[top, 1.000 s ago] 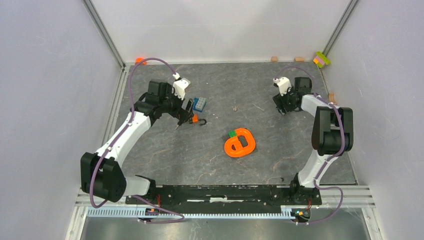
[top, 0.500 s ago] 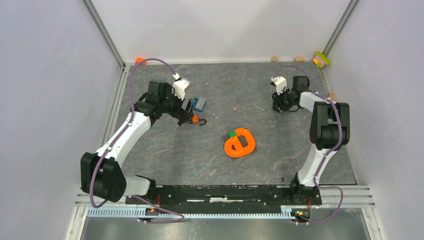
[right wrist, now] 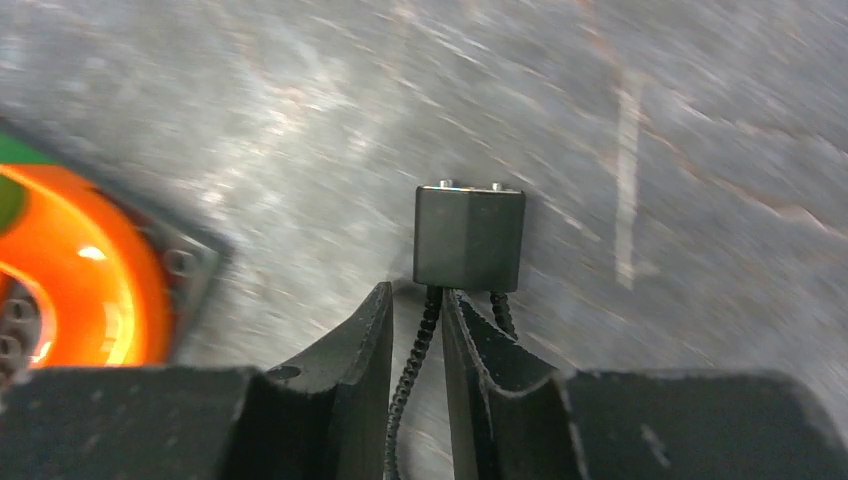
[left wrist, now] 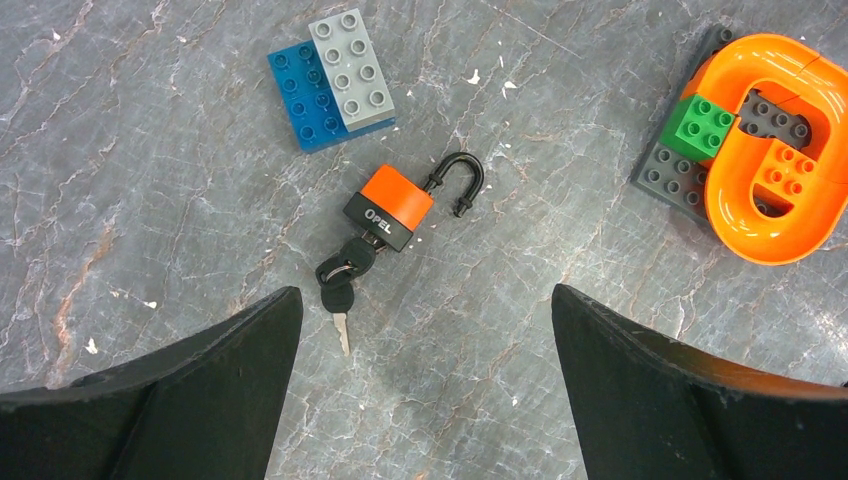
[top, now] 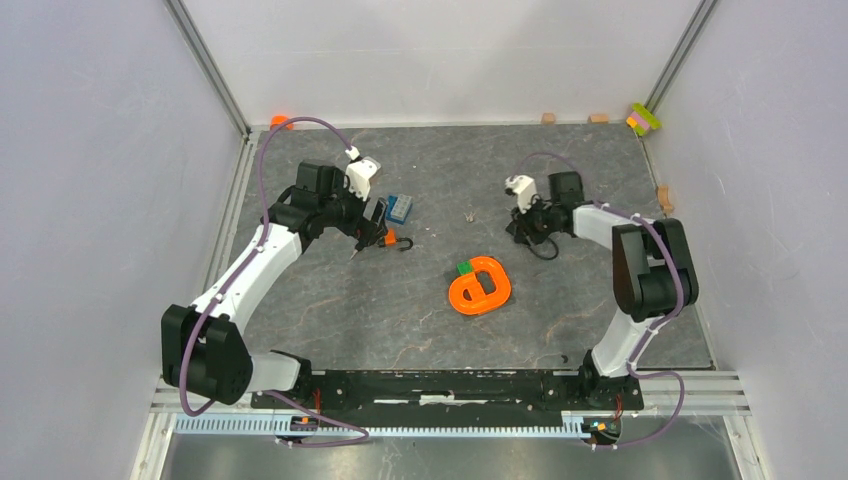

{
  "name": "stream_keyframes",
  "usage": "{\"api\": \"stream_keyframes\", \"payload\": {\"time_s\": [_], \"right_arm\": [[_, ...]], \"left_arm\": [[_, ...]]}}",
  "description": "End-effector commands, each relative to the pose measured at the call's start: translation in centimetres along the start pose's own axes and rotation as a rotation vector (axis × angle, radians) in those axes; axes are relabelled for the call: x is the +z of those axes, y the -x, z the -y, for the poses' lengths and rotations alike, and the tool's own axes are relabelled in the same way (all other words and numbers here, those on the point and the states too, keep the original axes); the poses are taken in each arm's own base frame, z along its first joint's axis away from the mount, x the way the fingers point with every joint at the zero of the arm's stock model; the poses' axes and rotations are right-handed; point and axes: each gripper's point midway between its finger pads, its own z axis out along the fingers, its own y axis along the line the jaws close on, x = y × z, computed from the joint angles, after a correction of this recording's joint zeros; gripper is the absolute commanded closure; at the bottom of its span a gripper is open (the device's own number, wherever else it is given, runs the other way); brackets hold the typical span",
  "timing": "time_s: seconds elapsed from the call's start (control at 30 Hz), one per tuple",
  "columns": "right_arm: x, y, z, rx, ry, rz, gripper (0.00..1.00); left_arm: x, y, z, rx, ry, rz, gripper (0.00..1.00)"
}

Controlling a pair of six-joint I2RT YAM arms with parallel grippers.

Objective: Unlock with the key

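The small orange padlock [left wrist: 390, 208] lies on the grey table with its black shackle swung open. One black-headed key sits in its keyhole. A second tiny key [left wrist: 340, 312], with a silvery blade, lies joined to it by a ring. My left gripper [left wrist: 425, 292] is open wide and empty, hovering above and just near of the padlock [top: 392, 238]. My right gripper [right wrist: 418, 295] is shut on the thin black cable of a small dark lock [right wrist: 468, 238], which sticks out just past the fingertips. In the top view it [top: 518, 228] is behind the orange ring piece [top: 480, 286].
A blue and grey brick pair [left wrist: 335, 75] lies just beyond the padlock. The orange ring piece [left wrist: 775, 150] sits on a dark plate with a green brick. Small blocks [top: 644, 118] lie along the back edge. Walls enclose the table.
My right arm has swung left from the back right toward the table's middle, carrying the cable lock. My left arm and the padlock have not moved.
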Motion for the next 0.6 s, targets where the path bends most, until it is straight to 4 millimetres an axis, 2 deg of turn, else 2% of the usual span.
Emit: {"api": "stream_keyframes", "payload": {"time_s": [0.0,0.17,0.3,0.47,0.57], "right_arm": [[1.1,0.1,-4.2,-0.044,0.076,-0.034,0.71],[1.4,0.3,-6.1,-0.119,0.135,-0.065,0.71],[0.3,1.0,-5.9,-0.186,0.13,-0.082,0.64],[-1.7,5.0,-4.6,-0.262,0.046,-0.002,0.47],[-1.8,7.8,-4.2,-0.281,0.024,0.044,0.42]], "left_arm": [[-0.6,1.1,0.6,-0.006,-0.025,0.048,0.0],[-0.6,1.0,0.4,-0.006,-0.015,0.041,0.0],[-0.6,1.0,0.3,-0.005,-0.009,0.039,0.0],[-0.2,0.8,0.1,-0.008,-0.009,0.029,0.0],[0.1,0.6,0.0,-0.011,-0.005,0.018,0.0]]}}
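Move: The right hand, low over the table, still pinches the black block's cord, with the block just ahead-left of its fingertips. The free spot it is bringing the block to lies about 6 cm left and 2 cm back. The orange track is centred some 8 cm left and 11 cm back, its green brick 12 cm left and 7 cm back. From the left hand, that spot is roughly 27 cm right, 2 cm back and 16 cm below. Keeping its pinch on the cord, the right hand drags the black block and loop low over the table, about 5 cm left and some 3 cm back towards the orange track, the wrist turning about 10 degrees counter-clockwise. There the fingers open and let go of the cord, and the hand lifts about 2 cm. ##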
